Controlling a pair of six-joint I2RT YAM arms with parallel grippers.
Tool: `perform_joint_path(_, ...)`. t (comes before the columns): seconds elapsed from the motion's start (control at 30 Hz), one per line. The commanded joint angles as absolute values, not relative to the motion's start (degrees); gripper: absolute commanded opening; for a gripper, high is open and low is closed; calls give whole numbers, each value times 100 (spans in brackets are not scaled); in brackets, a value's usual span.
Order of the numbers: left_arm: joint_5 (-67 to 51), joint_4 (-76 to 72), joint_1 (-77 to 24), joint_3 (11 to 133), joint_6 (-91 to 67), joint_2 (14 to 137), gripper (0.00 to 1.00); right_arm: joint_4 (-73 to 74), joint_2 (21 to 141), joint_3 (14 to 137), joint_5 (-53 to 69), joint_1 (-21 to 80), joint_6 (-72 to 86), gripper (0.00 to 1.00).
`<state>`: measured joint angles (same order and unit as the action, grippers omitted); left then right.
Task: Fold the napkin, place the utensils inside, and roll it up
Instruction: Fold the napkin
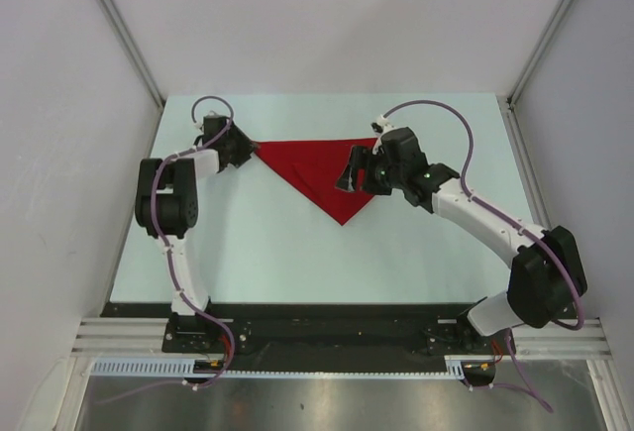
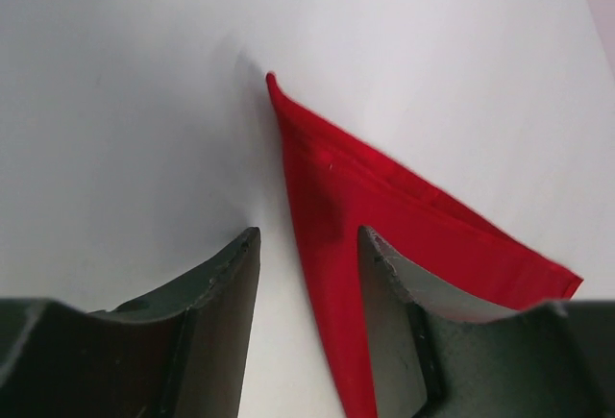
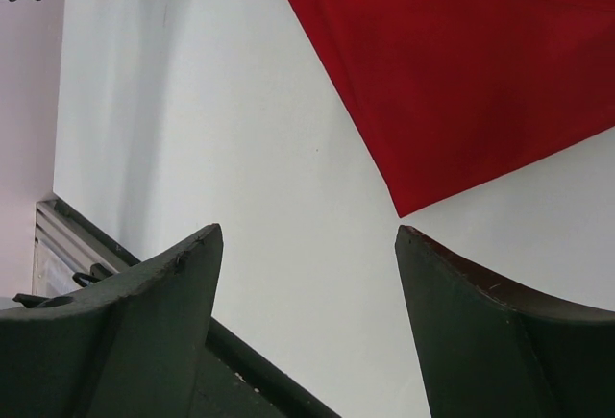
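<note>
The red napkin (image 1: 319,171) lies on the table, folded into a triangle with its long edge at the back and its point toward me. My left gripper (image 1: 244,146) is at the napkin's left corner. In the left wrist view the jaws (image 2: 308,233) stand partly apart around the napkin's (image 2: 384,197) narrow corner edge, with bare table also between them. My right gripper (image 1: 350,173) hovers over the napkin's right half and is open. In the right wrist view the napkin's point (image 3: 480,72) lies just beyond the gripper (image 3: 307,230). The utensils are out of view.
The pale table (image 1: 248,253) is enclosed by white walls at the left, back and right. A dark rail (image 1: 327,317) with the arm bases runs along the near edge; its corner shows in the right wrist view (image 3: 77,245).
</note>
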<state>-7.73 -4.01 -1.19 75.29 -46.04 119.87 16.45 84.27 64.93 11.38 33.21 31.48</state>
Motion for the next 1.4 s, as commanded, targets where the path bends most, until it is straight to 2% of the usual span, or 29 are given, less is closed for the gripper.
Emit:
perform_joint_path(0.0,-809,-563,-35,7787,-4843,12321,50,1749,8156,6442,1037,3191,3173,78)
perform_joint_path(0.23,-853,-659,-18,7857,-5036,12515,43,1749,8218,6434,1160,3138,3182,78)
perform_joint_path(0.27,-870,-659,-18,7875,-5062,12542,36,1740,8209,6434,1160,3138,3190,78)
perform_joint_path(0.33,-905,-703,-18,7936,-5080,12621,29,1740,8209,6434,1160,3138,3217,78)
perform_joint_path(0.37,-966,-712,-18,7971,-5080,12665,19,1749,8209,6434,1169,3138,3208,78)
perform_joint_path(0.47,-1237,-860,-18,8165,-4949,12823,0,1784,8174,6407,1143,3138,3217,78)
perform_joint_path(0.57,-1721,-1422,-61,8244,-4589,12806,0,1819,8139,6337,1116,3138,3208,78)
perform_joint_path(0.77,-2416,-3154,-263,7577,-4360,12096,0,1741,8103,6126,1116,3138,3234,79)
perform_joint_path(0.9,-2925,-3304,-553,7418,-3948,11734,0,1644,8165,6003,1125,3155,3261,78)
perform_joint_path(1.17,-3155,-3208,-1343,6716,-3024,10846,0,1503,8095,5643,1134,3182,3305,79)
perform_joint_path(1.37,-3358,-2585,-2073,6416,-1989,10486,0,1459,7910,5379,1081,3190,3340,79)
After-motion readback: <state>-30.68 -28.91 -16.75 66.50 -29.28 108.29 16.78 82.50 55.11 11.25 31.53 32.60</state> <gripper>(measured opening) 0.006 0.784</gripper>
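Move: The napkin's left corner lies just ahead of the left fingers, some 4 cm forward, straight in line and about 2 cm lower. From the left hand, the near point of the napkin is roughly 21 cm back and 23 cm to the right, and its far right corner about level and 34 cm to the right. From the right hand, the left corner is about 22 cm forward, 24 cm left and 17 cm below. Easing forward about 3 cm and slightly down, the left hand shuts its half-open fingers on the napkin's left corner, then swings it right some 18 cm, up and a little back over the napkin, turning clockwise about 40 degrees with fingertips tilting up. The right hand, empty and open, sinks roughly 6 cm, drawing slightly back and right. ##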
